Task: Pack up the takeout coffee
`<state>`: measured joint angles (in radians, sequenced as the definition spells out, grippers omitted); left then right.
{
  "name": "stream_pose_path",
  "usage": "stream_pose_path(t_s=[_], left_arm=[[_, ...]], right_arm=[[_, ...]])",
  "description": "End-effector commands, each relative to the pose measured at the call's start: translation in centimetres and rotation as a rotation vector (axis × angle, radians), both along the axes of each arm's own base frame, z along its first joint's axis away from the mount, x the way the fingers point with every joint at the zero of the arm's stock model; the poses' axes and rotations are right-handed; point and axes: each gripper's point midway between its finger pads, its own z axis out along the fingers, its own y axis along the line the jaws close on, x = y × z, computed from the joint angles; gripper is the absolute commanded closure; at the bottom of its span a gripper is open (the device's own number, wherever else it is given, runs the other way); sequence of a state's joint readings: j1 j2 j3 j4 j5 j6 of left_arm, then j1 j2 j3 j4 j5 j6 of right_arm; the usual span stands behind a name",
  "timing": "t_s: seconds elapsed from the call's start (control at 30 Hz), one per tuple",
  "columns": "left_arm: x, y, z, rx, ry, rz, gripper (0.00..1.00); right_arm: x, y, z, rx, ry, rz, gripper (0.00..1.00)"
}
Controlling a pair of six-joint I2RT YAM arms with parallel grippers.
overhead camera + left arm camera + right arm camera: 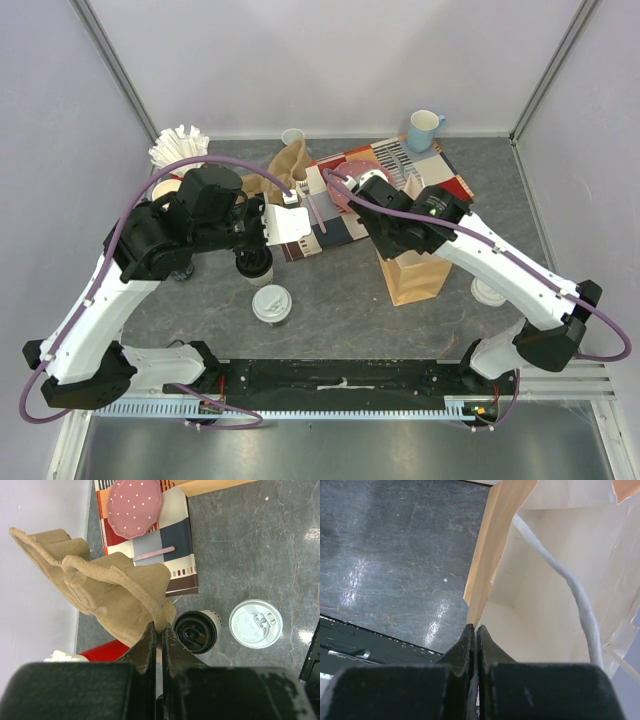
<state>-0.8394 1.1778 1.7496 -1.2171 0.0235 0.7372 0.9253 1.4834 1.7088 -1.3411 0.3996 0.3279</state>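
The cream-white cup with a black lid (pixel 255 266) stands on the table just below my left gripper (pixel 291 197), and it shows in the left wrist view (pixel 197 631). A round white lid (pixel 272 305) is beside it, nearer the front (pixel 255 623). My left gripper (pixel 161 626) is shut on the rim of a brown pulp cup carrier (pixel 110 580) and holds it off the table (pixel 289 163). My right gripper (pixel 474 627) is shut on the top left edge of an open paper bag (pixel 550 580), which stands upright (pixel 415 280). The right gripper (pixel 388 248) is at the bag's mouth.
A checked placemat (pixel 345 225) with a pink dotted plate (pixel 134 507) and a pink utensil (pixel 154 554) lies behind. A blue mug (pixel 424 130), a white cup (pixel 292 137) and thin white sticks stand at the back. A red object (pixel 105 652) is at the left.
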Motion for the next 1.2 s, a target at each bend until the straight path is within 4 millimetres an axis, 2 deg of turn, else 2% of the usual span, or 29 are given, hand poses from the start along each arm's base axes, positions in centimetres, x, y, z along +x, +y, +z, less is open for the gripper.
stream_pose_path(t_s=[0.0,0.1,0.13,0.2,0.23,0.4,0.53,0.6,0.63,0.7,0.73,0.93,1.17], left_arm=[[0.3,-0.4,1.3,-0.05,-0.023,0.019,0.98],[0.3,-0.4,1.2,-0.047,-0.024,0.016,0.98],[0.2,-0.4,1.2,-0.045,-0.024,0.015,0.98],[0.3,-0.3,1.2,-0.047,-0.027,0.016,0.98],[0.3,-0.4,1.2,-0.046,-0.025,0.014,0.98],[0.3,-0.4,1.3,-0.048,-0.027,0.012,0.98],[0.2,-0.5,1.2,-0.053,-0.025,0.007,0.98],[0.0,-0.5,1.1,-0.057,-0.02,0.002,0.98],[0.0,-0.5,1.2,-0.061,-0.022,0.0,0.98],[-0.2,-0.5,1.2,-0.064,-0.02,-0.005,0.98],[-0.3,-0.5,1.3,-0.066,-0.023,-0.007,0.98],[-0.3,-0.4,1.6,-0.073,-0.03,-0.008,0.98],[-0.6,-0.6,1.8,-0.089,-0.026,-0.019,0.98]], right_arm=[[-2.3,-2.4,-1.3,-0.097,0.099,0.009,0.96],[-2.4,-2.3,-1.4,-0.09,0.105,0.005,0.82],[-2.4,-2.4,-1.4,-0.086,0.105,0.003,0.73],[-2.4,-2.4,-1.3,-0.078,0.098,0.0,0.62],[-2.4,-2.4,-1.3,-0.074,0.094,0.0,0.53],[-2.4,-2.2,-0.8,-0.026,0.065,-0.002,0.42],[-2.3,-1.5,-0.4,0.028,0.048,0.002,0.25],[-2.1,-1.6,-0.1,0.046,0.037,-0.007,0.21],[-2.1,-1.4,0.0,0.064,0.038,-0.01,0.15],[-2.1,-1.2,0.2,0.093,0.034,-0.017,0.11],[-2.1,-1.0,0.3,0.11,0.033,-0.019,0.04],[-2.0,-1.4,0.3,0.167,0.034,-0.065,0.02],[-1.6,-1.3,1.3,0.286,0.001,-0.104,0.02]])
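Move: The bag stands open under the right gripper, which is shut on its white handle at the left rim; the bag's middle is about 8 cm to the right, 2 cm ahead and 12 cm below. The pink plate is some 16 cm ahead and 3 cm left, the white-lidded cup about 21 cm left and 10 cm back, both well below. From the left gripper, still holding the cup carrier, the bag's middle lies roughly 27 cm right, 2 cm ahead and 24 cm lower. Open the right gripper wide and let go of the bag's white handle, easing down about 1.5 cm and back as the fingers part. Then draw it left and come up a little, to end some 2 cm back and 2 cm left of the start, the open fingers staying by the rim. ##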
